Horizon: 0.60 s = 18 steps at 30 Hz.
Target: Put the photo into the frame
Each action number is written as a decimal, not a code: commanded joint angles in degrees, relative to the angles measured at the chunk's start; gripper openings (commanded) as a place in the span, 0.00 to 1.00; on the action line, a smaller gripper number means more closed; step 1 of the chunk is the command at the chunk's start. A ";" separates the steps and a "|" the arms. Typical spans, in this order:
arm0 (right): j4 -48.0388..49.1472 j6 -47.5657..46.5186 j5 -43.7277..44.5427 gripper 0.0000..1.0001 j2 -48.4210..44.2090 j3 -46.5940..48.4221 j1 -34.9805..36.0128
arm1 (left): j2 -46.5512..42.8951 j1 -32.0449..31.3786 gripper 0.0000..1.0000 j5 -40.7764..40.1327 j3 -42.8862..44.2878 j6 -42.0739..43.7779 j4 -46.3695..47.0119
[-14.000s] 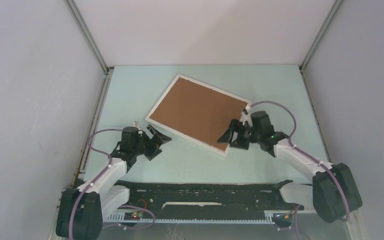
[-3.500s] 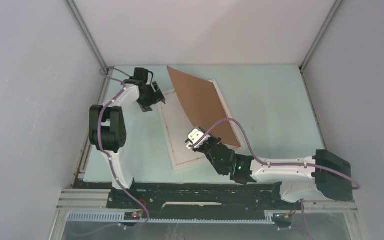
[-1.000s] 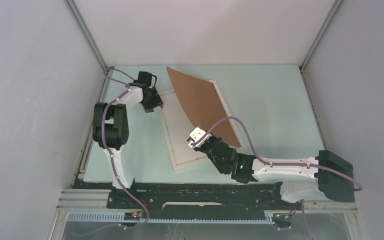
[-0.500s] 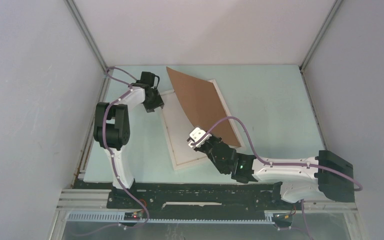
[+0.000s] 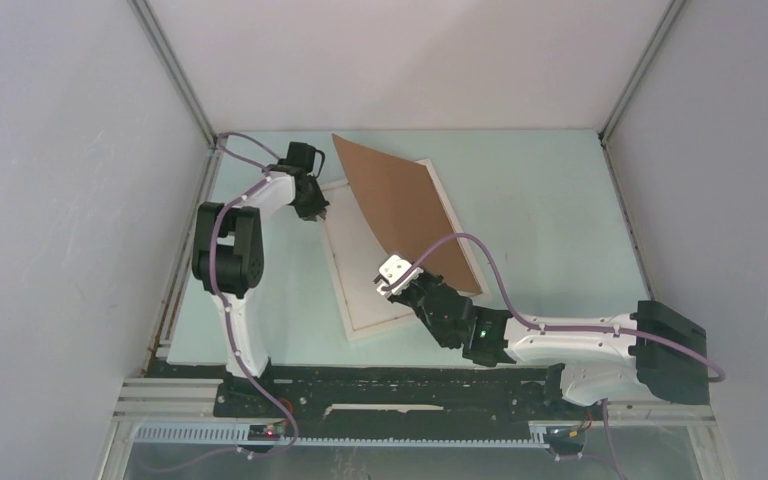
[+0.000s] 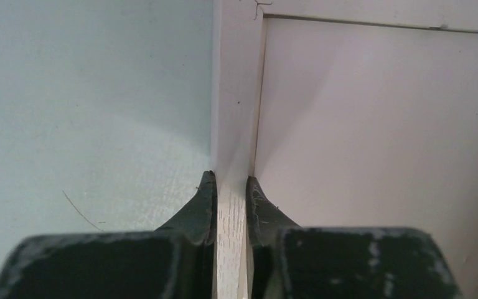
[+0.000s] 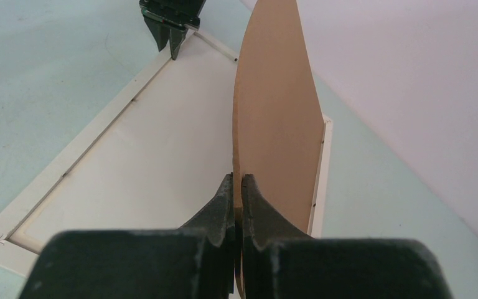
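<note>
The white frame [image 5: 337,262] lies flat on the green table, back side up. My left gripper [image 5: 315,212] is shut on its rim near the far left corner; in the left wrist view the jaws [image 6: 230,180] pinch the white wood-grain rim [image 6: 236,93]. My right gripper [image 5: 412,285] is shut on the near edge of the brown backing board [image 5: 400,205] and holds it tilted up over the frame's right side; in the right wrist view [image 7: 237,180] the board [image 7: 277,112] stands on edge. A plain white surface [image 7: 149,162] fills the frame's opening. No printed photo shows.
Grey enclosure walls stand close on the left, back and right. The left arm reaches along the left wall [image 5: 80,200]. The black rail [image 5: 390,385] with both arm bases runs along the near edge. The table's right part [image 5: 560,220] is bare green.
My left gripper has shifted slightly right at the frame's far left corner. The right gripper and the raised board have stayed still.
</note>
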 commanded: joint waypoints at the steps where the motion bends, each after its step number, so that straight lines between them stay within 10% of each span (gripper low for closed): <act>1: -2.95 10.69 -3.18 0.00 0.86 -1.08 -0.17 | -0.45 0.46 0.00 -2.79 0.69 -0.14 0.04; 9: -2.85 10.87 -2.88 0.00 1.11 -1.06 -0.22 | -2.60 0.74 0.00 -0.95 -1.51 -0.83 2.46; 13: -3.15 10.92 -2.82 0.00 0.91 -1.06 -0.20 | -6.66 1.32 0.75 -0.31 -4.71 -1.37 2.52; 18: -3.23 11.06 -3.05 0.00 0.87 -1.07 -0.29 | -15.65 1.43 0.88 -0.34 -13.80 -3.06 4.73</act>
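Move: The left hand already has the frame's left side strip between its shut fingers; the frame's middle lies about 16 cm to its right and 5 cm back, its far-left corner some 7 cm ahead and 1 cm left. The brown board, propped up, has its middle about 20 cm right, 4 cm back and 8 cm above. From the right hand, gripping that board's near-left corner, the frame's middle is about 17 cm straight ahead and 19 cm below. The left hand stays almost still with its fingers shut on the frame's left strip, then opens them wide, letting go of the strip, and draws back about 2.5 cm and slightly left, away from the far-left corner, with the strip now loose between the spread fingertips. The right hand stays in place with its grip on the brown board's near-left corner, holding the board's left edge up off the frame. ##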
